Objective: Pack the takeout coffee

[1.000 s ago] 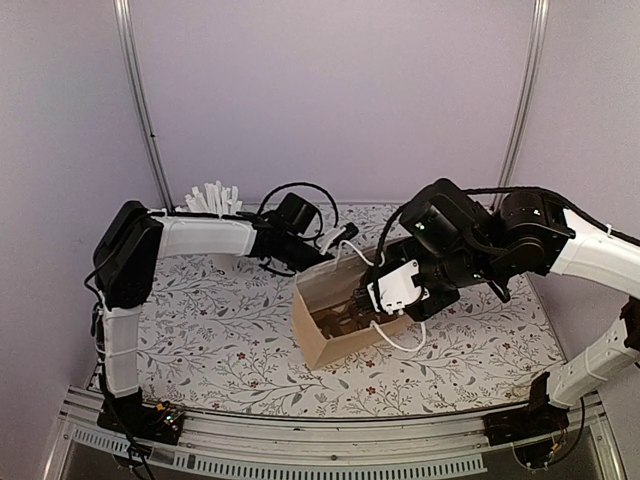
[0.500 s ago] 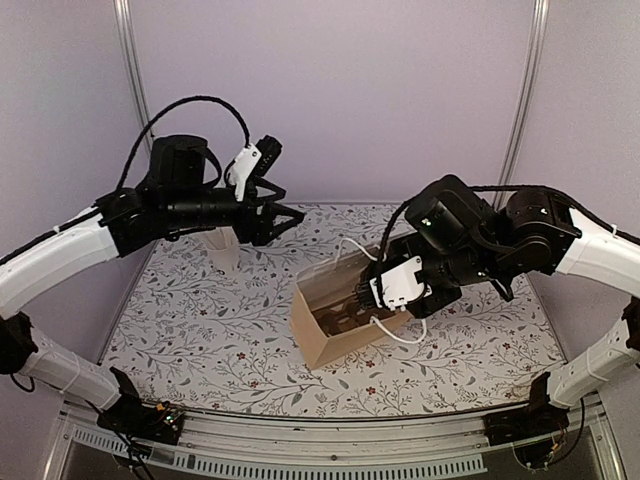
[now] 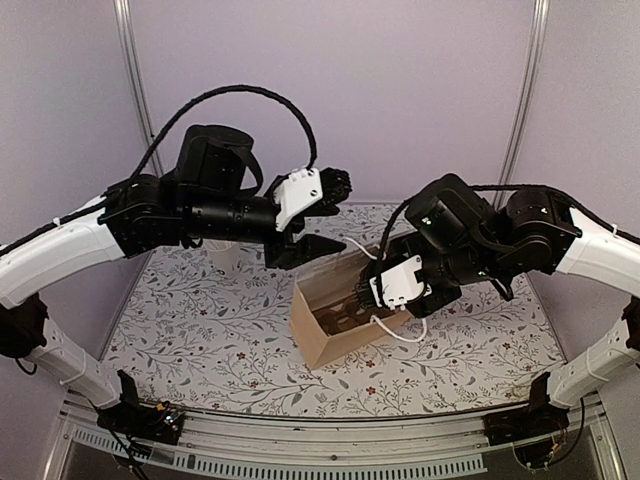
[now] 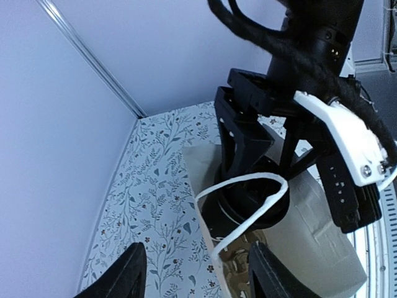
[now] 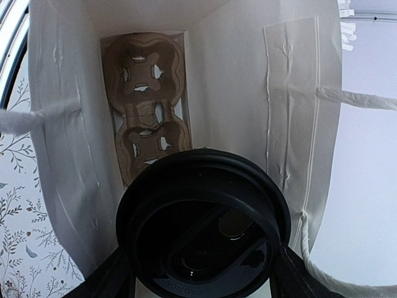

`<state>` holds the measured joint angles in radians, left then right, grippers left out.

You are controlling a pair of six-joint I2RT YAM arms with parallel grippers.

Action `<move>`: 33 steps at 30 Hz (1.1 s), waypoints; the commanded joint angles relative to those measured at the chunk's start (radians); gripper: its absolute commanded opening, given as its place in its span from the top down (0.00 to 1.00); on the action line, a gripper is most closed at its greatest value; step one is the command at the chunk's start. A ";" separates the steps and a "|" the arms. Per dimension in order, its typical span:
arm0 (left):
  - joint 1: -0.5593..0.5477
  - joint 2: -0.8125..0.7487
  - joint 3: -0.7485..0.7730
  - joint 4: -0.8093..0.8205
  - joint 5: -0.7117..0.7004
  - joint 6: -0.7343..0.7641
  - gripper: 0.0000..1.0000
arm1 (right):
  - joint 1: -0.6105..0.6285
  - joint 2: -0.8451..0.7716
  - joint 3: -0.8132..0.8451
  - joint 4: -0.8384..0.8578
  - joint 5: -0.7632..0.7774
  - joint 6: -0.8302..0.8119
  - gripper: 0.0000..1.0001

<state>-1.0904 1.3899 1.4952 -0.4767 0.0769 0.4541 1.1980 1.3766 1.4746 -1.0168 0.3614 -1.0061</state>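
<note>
The takeout coffee (image 5: pixel 203 230), a black cup under a black round lid, hangs in the mouth of an open brown paper bag (image 3: pixel 325 338). My right gripper (image 5: pixel 201 273) is shut on it, one finger on each side of the lid. In the left wrist view the same cup (image 4: pixel 248 202) shows from the side, just under the bag's white cord handle (image 4: pixel 245 186). My left gripper (image 4: pixel 197 251) hovers open above the bag's back left edge with nothing between its fingers. From above, the left gripper (image 3: pixel 335 215) sits high beside the right gripper (image 3: pixel 375 292).
A brown pulp cup carrier (image 5: pixel 146 121) lies on the bag's floor, below the cup. The bag's walls (image 5: pixel 229 81) stand clear of the lid. The bag stands mid-table on a floral cloth (image 3: pixel 210 330). A second white handle (image 3: pixel 400 335) hangs off the bag's front.
My left arm has risen from just behind the bag, ending above the bag. The right gripper and the cup have held still.
</note>
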 commanded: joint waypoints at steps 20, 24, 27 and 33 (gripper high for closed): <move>-0.027 0.144 0.031 0.127 -0.013 -0.201 1.00 | 0.012 -0.009 0.017 -0.090 -0.042 0.019 0.67; -0.009 0.128 -0.020 0.205 -0.038 -0.290 1.00 | 0.020 -0.018 -0.004 -0.102 -0.047 0.016 0.66; 0.006 0.120 -0.032 0.252 -0.017 -0.363 1.00 | 0.027 -0.017 -0.020 -0.100 -0.049 0.004 0.66; 0.018 0.120 -0.052 0.295 0.044 -0.429 1.00 | 0.030 -0.019 -0.035 -0.072 -0.067 -0.014 0.66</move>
<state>-1.0870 1.5314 1.4719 -0.2554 0.0746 0.1001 1.2186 1.3758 1.4567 -1.1000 0.3199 -1.0107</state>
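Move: Just beyond the left fingertips is the far handle of the paper bag, about 4 cm to the right and 2 cm below; the coffee, in the right gripper, is some 7 cm right and 12 cm lower. From the right hand, the cup tray in the bag's bottom lies roughly 6 cm ahead, 5 cm left and 20 cm down. The near handle hangs about 8 cm back and 4 cm right of that hand, the far one 2 cm ahead, 2 cm left and 8 cm above. Reaching some 3 cm to the right and 2 cm down, the left hand shuts its wide-open fingers on the far handle's cord, then draws it about 3 cm forward and slightly right while tipping the fingers down. The right hand first holds still, then eases the coffee it keeps gripping about 2 cm down and back at the bag's mouth. ##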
